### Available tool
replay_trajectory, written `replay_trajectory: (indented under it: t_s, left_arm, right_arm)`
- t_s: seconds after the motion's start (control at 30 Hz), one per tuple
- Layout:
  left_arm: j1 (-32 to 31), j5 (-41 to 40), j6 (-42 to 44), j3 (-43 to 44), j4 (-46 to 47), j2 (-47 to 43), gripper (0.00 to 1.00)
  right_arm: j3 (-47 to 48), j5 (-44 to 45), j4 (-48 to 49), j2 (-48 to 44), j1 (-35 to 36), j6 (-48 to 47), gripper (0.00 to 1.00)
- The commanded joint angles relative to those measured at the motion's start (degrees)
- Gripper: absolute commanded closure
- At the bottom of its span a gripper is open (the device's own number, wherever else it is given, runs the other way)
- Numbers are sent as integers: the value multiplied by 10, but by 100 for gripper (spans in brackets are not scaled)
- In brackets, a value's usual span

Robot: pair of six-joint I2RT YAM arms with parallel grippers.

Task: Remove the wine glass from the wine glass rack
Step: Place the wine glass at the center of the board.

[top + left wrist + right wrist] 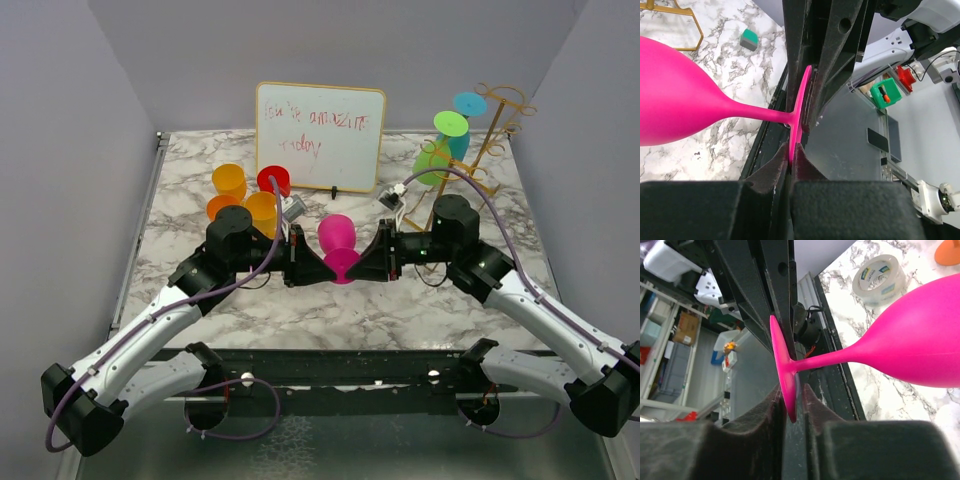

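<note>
A pink wine glass [337, 237] hangs tipped over above the table's middle, its foot toward the near edge, between my two grippers. My left gripper [322, 268] is shut on the rim of the foot [799, 112], with the fingertips pinched on the thin disc. My right gripper [364, 266] stands slightly open around the opposite edge of the foot [782, 362]. One of its pads [772, 407] touches the disc and a gap shows at the other. The gold wine glass rack [478, 160] stands at the back right with green and teal glasses [445, 145] hanging on it.
A white dry-erase board [320, 135] stands at the back centre. Orange, yellow and red cups [250, 192] cluster left of it, behind my left wrist. A tape roll [875, 277] and a small green-topped block [748, 40] lie on the marble table [400, 310].
</note>
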Motion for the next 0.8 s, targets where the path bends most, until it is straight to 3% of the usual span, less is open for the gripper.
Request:
replay_trajectory:
  t_s: [0.0,0.1,0.2,0.33,0.37,0.47,0.5,0.6,0.77]
  left_arm:
    - [-7,-15,14,15,7,-7,100]
    - [-8,-20,15,12,6,-11,100]
    - [-9,-21,17,11,3,-11,100]
    - [-10,-36,28,14,-14,-14,99]
    - [-10,-41,37,19,-29,-13,91]
    - [-10,-91,71,38,-87,-17,40]
    - [-9,-116,76,42,-102,-23,32]
    - [-10,-168,81,41,-112,-52,18]
    - [-9,-228,90,48,-139,-86,7]
  right_arm:
    - [-15,-10,17,-1,9,-1,85]
    - [-18,-15,21,-3,12,1,88]
    - [-21,-15,25,-5,15,2,99]
    - [-28,-1,29,-9,18,3,100]
    - [-31,9,27,-11,19,1,100]
    - [-41,45,20,-23,23,-14,100]
    - [-47,55,21,-29,24,-20,100]
    - [-67,82,25,-49,27,-38,99]
    - [-74,94,-18,-51,31,-97,99]
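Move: The pink wine glass hangs bowl-forward, its middle some 6 cm ahead of both hands and 5 cm below, about 2 cm right of the left hand, which holds its foot, and 2 cm left of the right hand, whose fingers straddle the foot. From the left hand, the yellow glass stands roughly 24 cm ahead, 16 cm left; the red glass 30 cm ahead, 11 cm left, both about 20 cm lower. Right fingers shut on the pink glass's foot; left fingers release, withdrawing 3 cm left-forward, while the right sinks 3 cm. ##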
